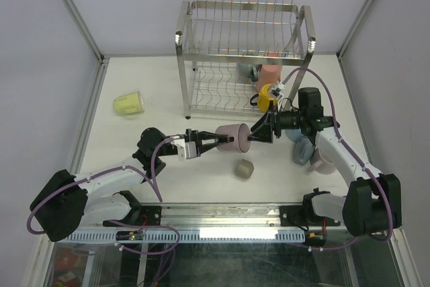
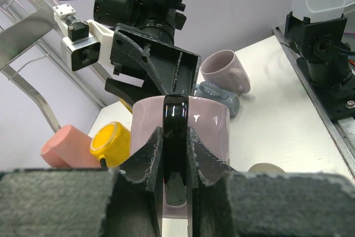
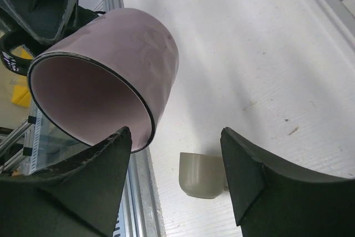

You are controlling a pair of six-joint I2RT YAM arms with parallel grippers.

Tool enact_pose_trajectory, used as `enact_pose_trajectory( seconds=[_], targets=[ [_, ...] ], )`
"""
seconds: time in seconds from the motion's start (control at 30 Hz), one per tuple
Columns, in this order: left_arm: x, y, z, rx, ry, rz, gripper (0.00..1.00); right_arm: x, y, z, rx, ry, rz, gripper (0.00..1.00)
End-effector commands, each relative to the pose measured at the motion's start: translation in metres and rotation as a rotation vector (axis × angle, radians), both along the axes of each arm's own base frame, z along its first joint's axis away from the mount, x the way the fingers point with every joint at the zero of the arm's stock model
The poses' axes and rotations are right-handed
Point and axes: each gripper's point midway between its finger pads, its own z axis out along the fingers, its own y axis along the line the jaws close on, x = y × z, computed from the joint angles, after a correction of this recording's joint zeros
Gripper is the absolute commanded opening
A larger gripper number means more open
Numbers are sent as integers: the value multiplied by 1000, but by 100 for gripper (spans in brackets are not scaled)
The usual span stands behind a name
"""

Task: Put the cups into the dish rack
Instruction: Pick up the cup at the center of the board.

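A mauve cup hangs on its side above the table's middle, its black handle pinched by my left gripper, which is shut on it. The cup's open mouth faces my right gripper, which stands open; one finger sits at the rim, the other well clear of it. The dish rack stands at the back. A pink cup lies in its lower tier and a yellow cup at its right front corner.
A pale green cup lies at the left. A small grey-beige cup sits below the held one. A grey-blue cup and another mauve cup lie beside the right arm.
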Motion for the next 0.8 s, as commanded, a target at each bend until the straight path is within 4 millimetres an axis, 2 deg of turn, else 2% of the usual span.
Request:
enact_pose_trajectory(
  seconds=[0.0,0.27,0.5,0.57,0.6,0.73,0.77],
  targets=[
    [-11,-1,63,-170,-176,-42,0,-7,11,19,69,-57,59,67],
    [-11,-10,62,-164,-167,-68,0,-9,19,9,72,-27,60,60],
    [-14,-16,58,-157,-142,-96,0,-9,23,9,74,-33,75,60],
    [-16,-16,55,-157,-120,-105,0,-13,23,15,87,-19,96,5],
    [-16,-16,53,-158,-107,-109,0,-14,23,16,86,-25,102,0],
    [-22,-15,47,-174,-18,-142,0,-13,22,21,80,-45,111,0],
    [-23,-14,46,-182,9,-151,3,-13,21,22,80,-45,110,0]
  ],
)
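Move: The left hand already holds the mauve cup by its handle, the cup's middle about 4 cm below it and 1 cm to its right. From the open right hand, the cup's middle lies some 6 cm left, 3 cm back and 2 cm higher. The small grey cup on the table is about 3 cm left of the right hand, 6 cm back and 16 cm below; the yellow mug stands roughly 16 cm ahead, 5 cm right and 10 cm lower. Both hands close in about 2 cm each, left bringing the cup rightward, right shutting on its forward rim. ##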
